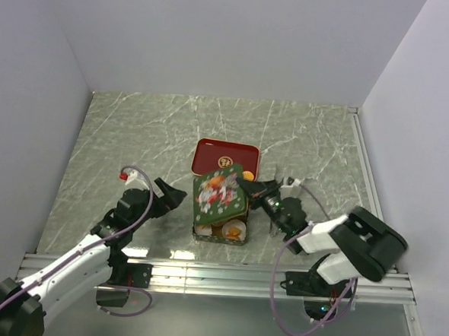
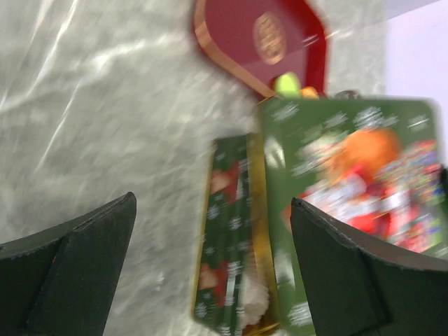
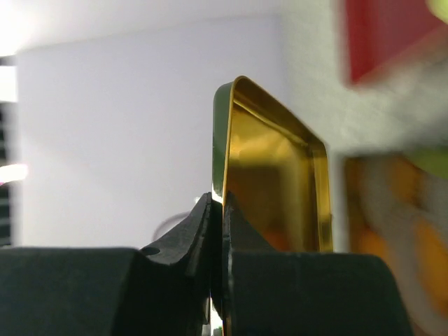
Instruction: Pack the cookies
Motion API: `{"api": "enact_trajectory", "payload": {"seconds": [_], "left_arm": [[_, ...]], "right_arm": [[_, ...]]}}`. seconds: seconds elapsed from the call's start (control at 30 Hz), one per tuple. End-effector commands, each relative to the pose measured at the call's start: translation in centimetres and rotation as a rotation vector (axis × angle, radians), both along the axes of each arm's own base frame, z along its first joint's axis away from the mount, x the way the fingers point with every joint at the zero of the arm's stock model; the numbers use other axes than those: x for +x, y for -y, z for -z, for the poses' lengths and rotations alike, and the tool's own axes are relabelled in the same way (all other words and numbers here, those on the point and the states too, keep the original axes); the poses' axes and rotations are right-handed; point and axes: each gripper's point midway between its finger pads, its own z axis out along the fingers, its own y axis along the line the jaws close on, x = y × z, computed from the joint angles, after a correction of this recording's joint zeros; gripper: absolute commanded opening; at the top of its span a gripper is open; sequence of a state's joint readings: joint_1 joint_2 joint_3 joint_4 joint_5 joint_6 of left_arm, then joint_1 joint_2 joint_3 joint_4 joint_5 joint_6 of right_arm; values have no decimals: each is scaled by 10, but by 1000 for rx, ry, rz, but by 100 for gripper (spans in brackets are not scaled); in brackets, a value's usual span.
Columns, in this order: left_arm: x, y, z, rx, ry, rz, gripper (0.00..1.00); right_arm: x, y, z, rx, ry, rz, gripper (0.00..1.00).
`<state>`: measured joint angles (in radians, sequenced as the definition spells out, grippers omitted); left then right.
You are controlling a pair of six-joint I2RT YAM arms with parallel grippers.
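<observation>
A green Christmas tin [image 1: 219, 233] stands in the middle of the table, and cookies [image 1: 234, 229] in white paper cups show at its near end. Its lid [image 1: 219, 189] hangs tilted over the tin, covering most of it. My right gripper [image 1: 248, 188] is shut on the lid's right rim; the right wrist view shows the fingers [image 3: 241, 224] pinching the gold-lined lid [image 3: 273, 175]. My left gripper [image 1: 175, 197] stands open just left of the tin with nothing between its fingers. In the left wrist view the tin's side [image 2: 231, 231] sits between the open gripper [image 2: 213, 203] fingers, and a green cookie [image 2: 285, 84] lies on the red tray.
A red tray [image 1: 225, 154] lies just behind the tin, with a small orange cookie [image 1: 250, 172] at its near right corner. White walls close in the marble table on three sides, and a metal rail runs along the near edge.
</observation>
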<state>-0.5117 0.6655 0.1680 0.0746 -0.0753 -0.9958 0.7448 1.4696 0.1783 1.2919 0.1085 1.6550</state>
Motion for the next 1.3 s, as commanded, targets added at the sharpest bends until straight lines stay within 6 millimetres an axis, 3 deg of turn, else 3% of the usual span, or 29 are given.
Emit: {"api": "enact_trajectory", "payload": {"seconds": [0.0, 0.03, 0.07, 0.1, 0.17, 0.2, 0.27, 0.37, 0.43, 0.53, 0.67, 0.77, 0.97, 1.27], "left_arm": [[10, -6, -35, 79, 87, 3, 97], [9, -6, -37, 90, 90, 16, 96], [10, -5, -38, 118, 89, 33, 94], [9, -2, -38, 129, 85, 56, 93], [12, 1, -37, 161, 84, 85, 90], [13, 3, -37, 169, 86, 102, 87], [15, 9, -28, 203, 58, 144, 78], [20, 18, -16, 254, 15, 207, 68], [21, 26, -12, 261, -2, 258, 63], [27, 33, -8, 288, -21, 281, 63], [34, 51, -28, 300, 50, 313, 64], [32, 66, -29, 334, 56, 366, 65], [31, 69, 4, 414, -41, 386, 59], [49, 67, 13, 497, -74, 357, 43]], "right_arm": [[0, 19, -86, 74, 257, 2, 0], [11, 26, -84, 25, 233, 30, 0], [10, 26, -90, 6, 247, 16, 0], [6, 34, -110, -4, 305, 30, 0], [13, 47, -118, -62, 303, 51, 0], [10, 57, -134, -72, 347, 71, 0], [18, 75, -140, -126, 328, 106, 0], [7, 98, -163, -175, 375, 137, 0], [2, 104, -161, -208, 354, 127, 0], [-11, 115, -166, -225, 363, 137, 0], [-22, 121, -163, -265, 358, 131, 0], [-29, 123, -161, -291, 360, 124, 0], [-34, 126, -156, -310, 354, 121, 0], [-32, 128, -151, -330, 348, 112, 0]]}}
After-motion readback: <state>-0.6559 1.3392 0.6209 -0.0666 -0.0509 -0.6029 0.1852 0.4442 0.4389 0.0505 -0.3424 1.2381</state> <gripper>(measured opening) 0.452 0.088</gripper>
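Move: The box's middle lies about 15 cm to the right of the open left hand, 3 cm back and 6 cm below it. From the right hand, which already grips the lid, the box is about 6 cm to the left, 7 cm back and 13 cm down, with the lid's middle 5 cm left, 4 cm back and 3 cm down. The red tray lies 10 cm ahead, 6 cm left and 15 cm down. Keeping its pinch on the lid's edge, the right hand swings it up some 17 cm and right about 12 cm, away from the box, tips up and rolls left side down, then sinks back 5 cm. Meanwhile the left hand bobs up, then goes 6 cm right and down to the box's left wall near the far corner, rolling left side up, turning clockwise and half closing astride the rim. ##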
